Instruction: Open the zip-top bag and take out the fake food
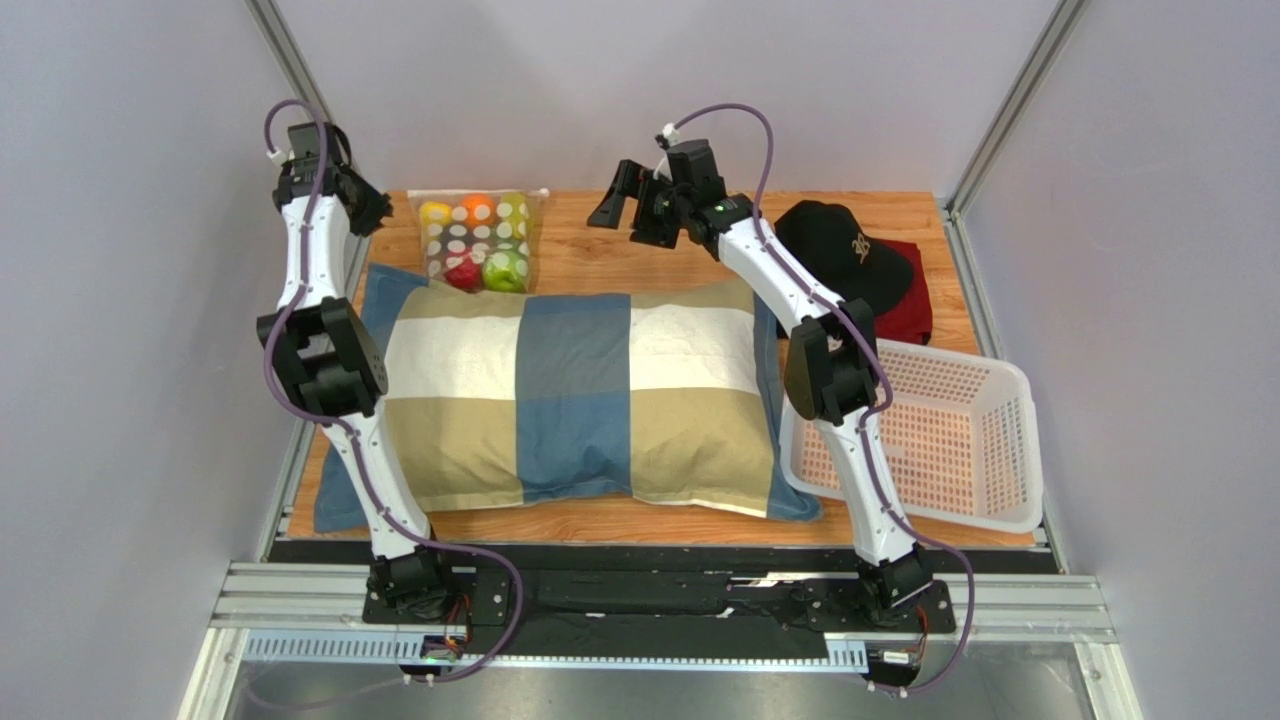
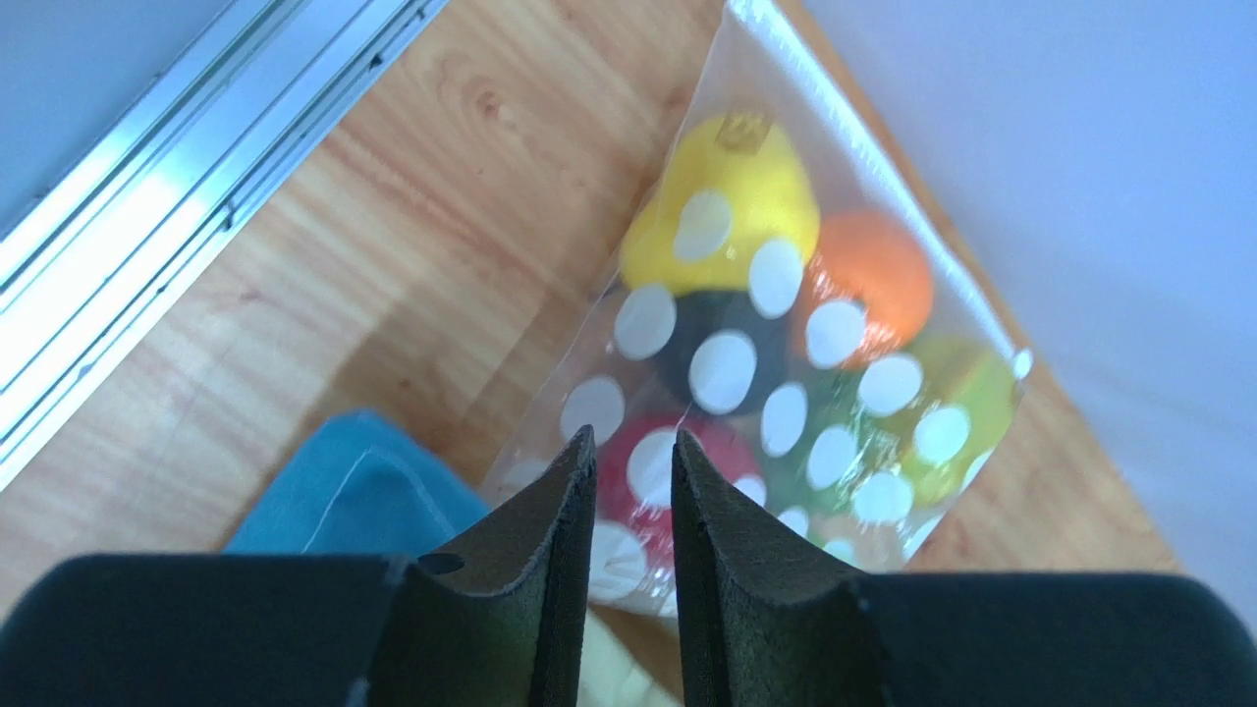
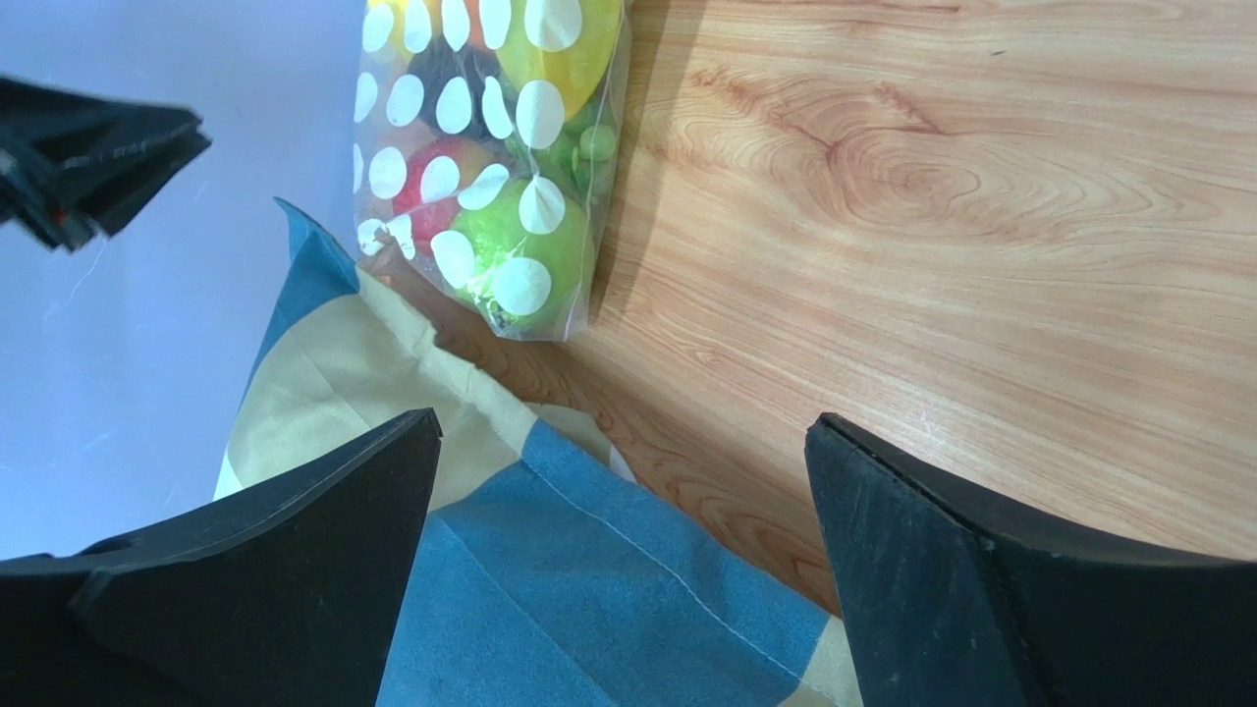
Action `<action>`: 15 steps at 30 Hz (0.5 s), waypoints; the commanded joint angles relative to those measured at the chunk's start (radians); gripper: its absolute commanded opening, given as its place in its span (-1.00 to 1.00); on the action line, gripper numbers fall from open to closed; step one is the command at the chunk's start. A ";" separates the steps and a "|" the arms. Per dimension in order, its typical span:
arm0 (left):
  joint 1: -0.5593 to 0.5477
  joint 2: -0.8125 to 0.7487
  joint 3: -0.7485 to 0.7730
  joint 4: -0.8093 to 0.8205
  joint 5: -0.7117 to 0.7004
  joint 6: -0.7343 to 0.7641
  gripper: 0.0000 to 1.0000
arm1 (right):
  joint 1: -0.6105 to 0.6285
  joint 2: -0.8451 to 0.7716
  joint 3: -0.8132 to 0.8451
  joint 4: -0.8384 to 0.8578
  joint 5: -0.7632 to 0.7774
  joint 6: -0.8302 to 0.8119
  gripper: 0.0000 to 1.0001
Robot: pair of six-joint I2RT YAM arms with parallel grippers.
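The zip-top bag (image 1: 478, 240), clear with white dots, lies flat on the wooden table behind the pillow. Through it shows the fake food: a yellow lemon (image 2: 723, 206), an orange (image 2: 878, 273), a red apple (image 2: 649, 464), a dark piece (image 2: 708, 332) and green pieces (image 3: 494, 243). My left gripper (image 1: 368, 203) hovers just left of the bag; in the left wrist view this gripper (image 2: 635, 442) has a narrow gap with nothing in it. My right gripper (image 1: 616, 195) hangs right of the bag, wide open (image 3: 620, 427) over the pillow's edge, with the bag (image 3: 472, 162) ahead of it.
A large checked pillow (image 1: 571, 398) in blue, beige and white fills the middle of the table. A white perforated basket (image 1: 962, 435) sits at the right. A black cap (image 1: 842, 248) lies on a red cloth (image 1: 909, 308) at the back right. Walls stand close behind and beside.
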 commanded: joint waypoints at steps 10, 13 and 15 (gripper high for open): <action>-0.078 0.291 0.304 -0.050 0.154 -0.165 -0.41 | 0.000 0.030 0.048 0.152 -0.069 0.021 0.99; -0.104 0.307 0.287 -0.037 0.183 -0.168 -0.39 | -0.002 0.036 0.048 0.176 -0.066 0.029 1.00; -0.132 0.320 0.287 -0.035 0.206 -0.161 -0.38 | 0.000 0.040 0.054 0.179 -0.061 0.033 1.00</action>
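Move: Ahead and to the left hand's right lies the bag, its middle roughly 5 cm farther out, 12 cm right and 14 cm below. Inside, the yellow fruit is about 10 cm ahead and 4 cm right of the hand; the red fruit is 8 cm right and about 1 cm back. The cloth's left corner lies some 8 cm left and 2 cm back. From the right hand the bag is about 27 cm left, level with it, 13 cm down. Swooping in on the bag's left side, the left hand first goes forward about 5 cm, then sinks and swings right, ending some 9 cm lower and 7 cm farther right. The wrist rolls about 15 degrees, its left side dipping; the fingers stay nearly shut and come up against the bag between the yellow and red fruit. ##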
